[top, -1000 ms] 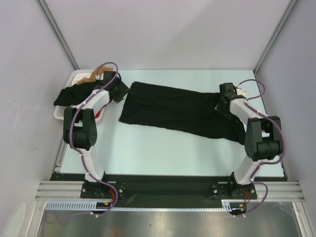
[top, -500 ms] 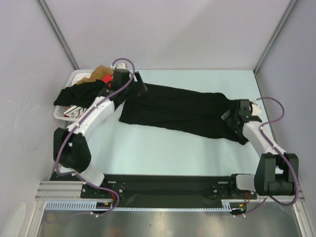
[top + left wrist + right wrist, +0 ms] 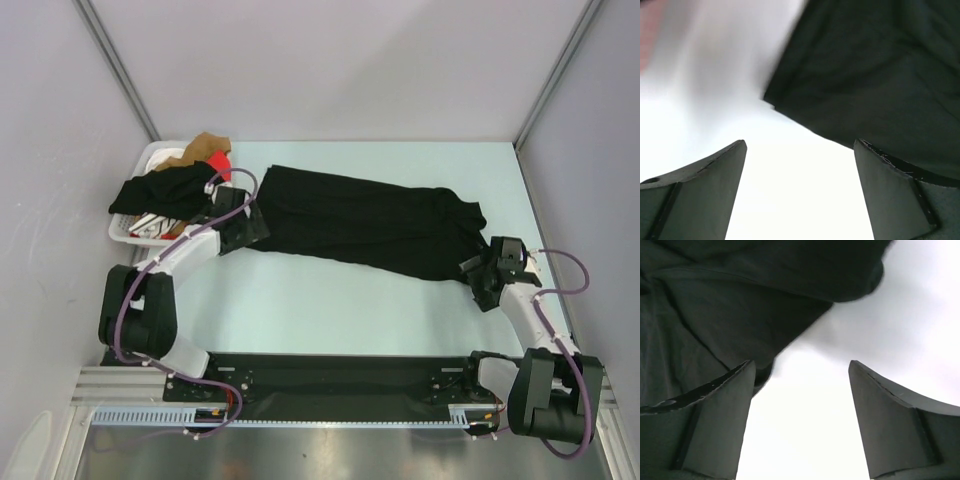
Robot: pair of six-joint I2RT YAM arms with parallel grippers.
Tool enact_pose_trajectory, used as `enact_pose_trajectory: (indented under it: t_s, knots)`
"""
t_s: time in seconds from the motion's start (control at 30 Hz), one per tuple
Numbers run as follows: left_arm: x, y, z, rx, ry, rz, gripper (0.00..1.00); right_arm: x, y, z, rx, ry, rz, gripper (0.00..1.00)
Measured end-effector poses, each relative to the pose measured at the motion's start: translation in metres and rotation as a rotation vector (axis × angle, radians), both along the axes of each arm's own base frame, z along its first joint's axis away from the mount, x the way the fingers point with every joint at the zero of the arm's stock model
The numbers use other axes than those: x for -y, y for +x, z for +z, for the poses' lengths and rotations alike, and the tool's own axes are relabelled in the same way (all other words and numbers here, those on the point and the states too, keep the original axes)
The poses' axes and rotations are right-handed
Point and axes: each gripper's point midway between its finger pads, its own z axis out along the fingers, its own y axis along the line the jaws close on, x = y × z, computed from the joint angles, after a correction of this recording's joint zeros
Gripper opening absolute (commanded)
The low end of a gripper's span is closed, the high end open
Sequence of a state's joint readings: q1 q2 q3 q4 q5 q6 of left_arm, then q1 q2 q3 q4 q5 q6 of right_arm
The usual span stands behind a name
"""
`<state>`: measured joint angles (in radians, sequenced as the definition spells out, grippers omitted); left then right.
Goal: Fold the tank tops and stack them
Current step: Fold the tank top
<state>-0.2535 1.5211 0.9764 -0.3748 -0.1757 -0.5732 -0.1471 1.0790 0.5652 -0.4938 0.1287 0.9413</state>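
A large black tank top (image 3: 365,220) lies spread lengthwise across the table. My left gripper (image 3: 244,225) sits low at its near-left corner. In the left wrist view this gripper (image 3: 800,143) is open over bare table, with the black cloth's corner (image 3: 865,85) just ahead. My right gripper (image 3: 488,273) is at the garment's near-right end. It (image 3: 801,363) is open too, nothing between its fingers, and the black cloth (image 3: 735,300) lies ahead and beside the left finger (image 3: 720,410). A patch of the red tank top (image 3: 219,163) shows at the basket.
A white basket (image 3: 122,228) stands at the table's left edge, with another black garment (image 3: 160,190) draped over it and brown cloth (image 3: 205,145) at its far side. Side walls close in on both sides.
Both arms have swung back from the garment's far corners to its near corners. Both grippers have opened, and the black cloth's right end now lies bunched on the table.
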Motion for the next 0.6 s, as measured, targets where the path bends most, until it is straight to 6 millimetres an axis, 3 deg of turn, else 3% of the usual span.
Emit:
enact_pose_trajectory:
  t_s: [0.13, 0.23, 0.37, 0.47, 0.5, 0.57, 0.6]
  knots:
    - [-0.021, 0.002, -0.012, -0.019, 0.005, 0.057, 0.91, -0.002, -0.007, -0.015, -0.010, 0.039, -0.049, 0.73]
    - [-0.020, 0.008, -0.024, -0.033, 0.006, 0.059, 0.90, -0.003, -0.008, -0.023, -0.014, 0.060, -0.078, 0.77]
    - [-0.019, 0.012, -0.048, -0.090, 0.015, 0.058, 0.86, -0.001, 0.007, -0.022, 0.029, 0.070, -0.104, 0.74]
    - [-0.020, 0.023, -0.059, -0.105, 0.024, 0.069, 0.74, 0.001, 0.019, -0.022, 0.055, 0.079, -0.123, 0.67]
    - [-0.019, 0.029, -0.059, -0.095, 0.005, 0.069, 0.55, 0.002, 0.023, -0.023, 0.063, 0.081, -0.128, 0.62]
    - [-0.022, 0.039, -0.061, -0.081, -0.023, 0.082, 0.47, 0.004, 0.032, -0.024, 0.070, 0.085, -0.140, 0.51]
    - [-0.025, 0.044, -0.061, -0.072, -0.040, 0.092, 0.40, 0.005, 0.036, -0.026, 0.066, 0.084, -0.146, 0.51]
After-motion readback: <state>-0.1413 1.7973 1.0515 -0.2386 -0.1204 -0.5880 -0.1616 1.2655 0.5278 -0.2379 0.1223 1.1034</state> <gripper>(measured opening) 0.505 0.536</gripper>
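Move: The tank top's near left corner is about 5 cm ahead of the left hand, 2 cm to its left and 7 cm below; the laundry basket sits some 13 cm ahead and 18 cm left, the far left corner 21 cm ahead and 3 cm right. The near right corner is about 4 cm ahead of the right hand, 1 cm left and 4 cm below, the cloth's far right end some 20 cm straight ahead. Both hands sink and reach forward to the near corners, left down about 6 cm, half-closing their fingers. ##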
